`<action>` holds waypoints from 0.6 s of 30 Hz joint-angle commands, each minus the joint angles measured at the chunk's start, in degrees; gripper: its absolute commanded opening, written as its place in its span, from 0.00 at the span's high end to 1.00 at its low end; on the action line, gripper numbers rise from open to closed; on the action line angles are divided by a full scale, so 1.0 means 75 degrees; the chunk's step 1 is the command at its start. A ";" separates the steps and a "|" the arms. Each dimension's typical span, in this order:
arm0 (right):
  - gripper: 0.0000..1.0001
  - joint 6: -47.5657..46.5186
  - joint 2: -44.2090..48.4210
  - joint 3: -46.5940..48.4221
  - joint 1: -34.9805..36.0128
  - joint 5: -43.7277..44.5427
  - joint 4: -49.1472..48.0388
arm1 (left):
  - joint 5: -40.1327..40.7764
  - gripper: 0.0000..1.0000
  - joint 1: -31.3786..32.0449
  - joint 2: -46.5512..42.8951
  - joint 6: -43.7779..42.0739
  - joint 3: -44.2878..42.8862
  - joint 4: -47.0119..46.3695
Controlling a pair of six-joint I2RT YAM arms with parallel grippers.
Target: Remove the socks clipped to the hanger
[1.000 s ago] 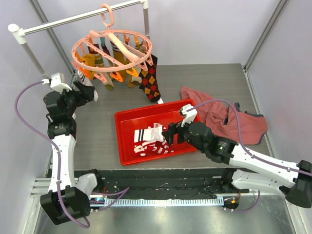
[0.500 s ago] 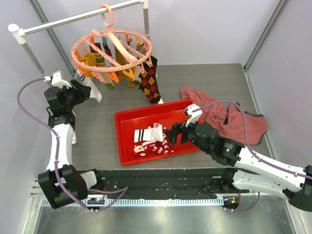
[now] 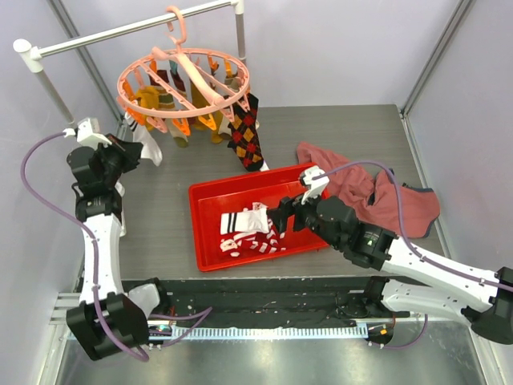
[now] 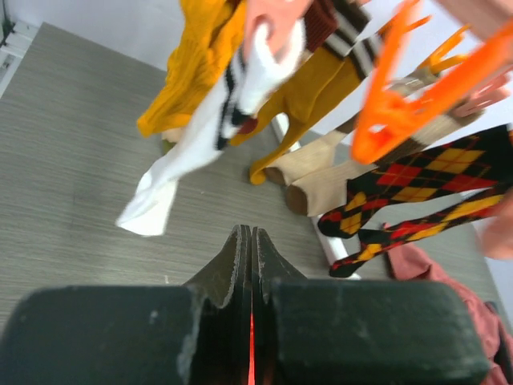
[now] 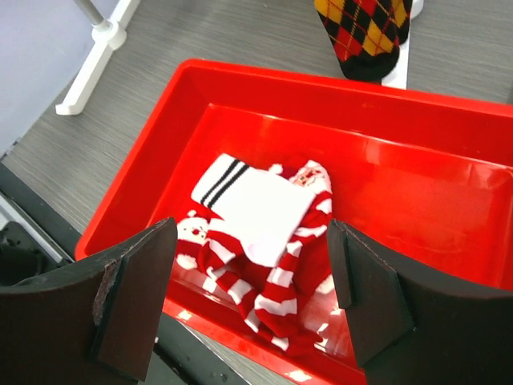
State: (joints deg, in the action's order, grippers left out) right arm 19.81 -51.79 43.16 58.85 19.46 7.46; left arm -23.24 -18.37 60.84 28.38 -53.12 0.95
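Note:
The salmon-pink hanger (image 3: 184,80) hangs from the rail at the back left. Clipped to it are a white sock with dark bands (image 3: 147,138), mustard socks (image 3: 148,100) and a dark argyle sock (image 3: 247,138). My left gripper (image 3: 133,150) is shut and empty, just left of the white sock (image 4: 180,156); its jaws (image 4: 251,234) are pressed together. My right gripper (image 3: 280,216) is open and empty above the red tray (image 3: 208,241). A red-and-white striped sock (image 5: 276,281) and a white banded sock (image 5: 256,204) lie in the tray.
A large reddish-pink cloth (image 3: 377,196) lies right of the tray. The white rail (image 3: 128,30) and its posts stand at the back left, with a foot (image 5: 96,56) near the tray's corner. Orange pegs (image 4: 385,120) and beige socks (image 4: 333,180) dangle ahead of the left gripper.
My left gripper has drawn back a little to the left, away from the hanger. The white sock has swung back towards the hanger. My right gripper has stayed open over the tray.

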 commanded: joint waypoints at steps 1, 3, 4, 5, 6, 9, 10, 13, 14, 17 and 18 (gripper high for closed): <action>0.16 0.0077 -0.0125 0.0550 -0.0007 -0.0087 -0.0562 | 0.0205 1.00 -0.0012 -0.0693 0.0562 0.0016 0.0283; 0.17 0.0077 -0.0278 0.0679 -0.0007 -0.0087 -0.0620 | 0.0135 1.00 0.0000 -0.0951 0.0668 0.0134 0.0423; 0.17 0.0065 -0.0336 0.0842 -0.0007 -0.0076 -0.0643 | -0.0016 1.00 0.0023 -0.1021 0.0762 0.0145 0.0470; 0.17 0.0065 -0.0534 0.0948 -0.0007 -0.0006 -0.0644 | -0.0076 1.00 0.0035 -0.1184 0.0774 0.0157 0.0506; 0.17 0.0077 -0.0617 0.1065 -0.0007 0.0018 -0.0632 | -0.0088 1.00 0.0082 -0.1256 0.0809 0.0146 0.0703; 0.17 0.0030 -0.0980 0.1394 -0.0018 0.0158 -0.0795 | -0.0334 1.00 0.0152 -0.1571 0.1008 0.0157 0.0880; 0.17 -0.0005 -0.1051 0.1499 -0.0019 0.0194 -0.0866 | -0.0415 1.00 0.0176 -0.1631 0.1032 0.0192 0.0893; 0.17 -0.0063 -0.1344 0.1756 -0.0019 0.0276 -0.0948 | -0.0370 1.00 0.0223 -0.1900 0.0951 0.0216 0.1103; 0.17 -0.0064 -0.1414 0.1827 -0.0007 0.0276 -0.0937 | -0.0056 1.00 0.0223 -0.1936 0.0823 0.0204 0.1266; 0.17 -0.0052 -0.1509 0.2015 -0.0019 0.0183 -0.0913 | 0.0681 0.98 0.0211 -0.1983 0.0704 0.0251 0.1291; 0.17 -0.0017 -0.1497 0.2015 -0.0007 0.0159 -0.0913 | 0.0848 0.92 0.0211 -0.1902 0.0681 0.0263 0.1268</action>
State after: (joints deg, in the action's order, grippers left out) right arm 19.68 -63.33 55.09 58.85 19.90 3.81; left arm -22.63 -16.86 46.61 34.46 -51.53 9.52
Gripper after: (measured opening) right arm 0.830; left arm 0.022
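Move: The white sock hangs just past the left hand, roughly 4 cm ahead, 2 cm to its left and 3 cm above. An orange clip sits 2 cm ahead, 1 cm right and 6 cm above that hand, and the mustard sock hangs about 12 cm ahead, 3 left and 5 up. From the right hand the white sock is some 16 cm ahead, 28 left and 8 up, the argyle sock about 20 ahead, 6 left and 4 up. With nothing seen between its shut fingers, the left hand backs about 6 cm away from the white sock, rising and drifting right by some 3 cm each; most of the rise comes early. The right hand, fingers still wide open, climbs from over the red tray and reaches left and forward towards the hanging white sock, roughly 7 cm in all. ##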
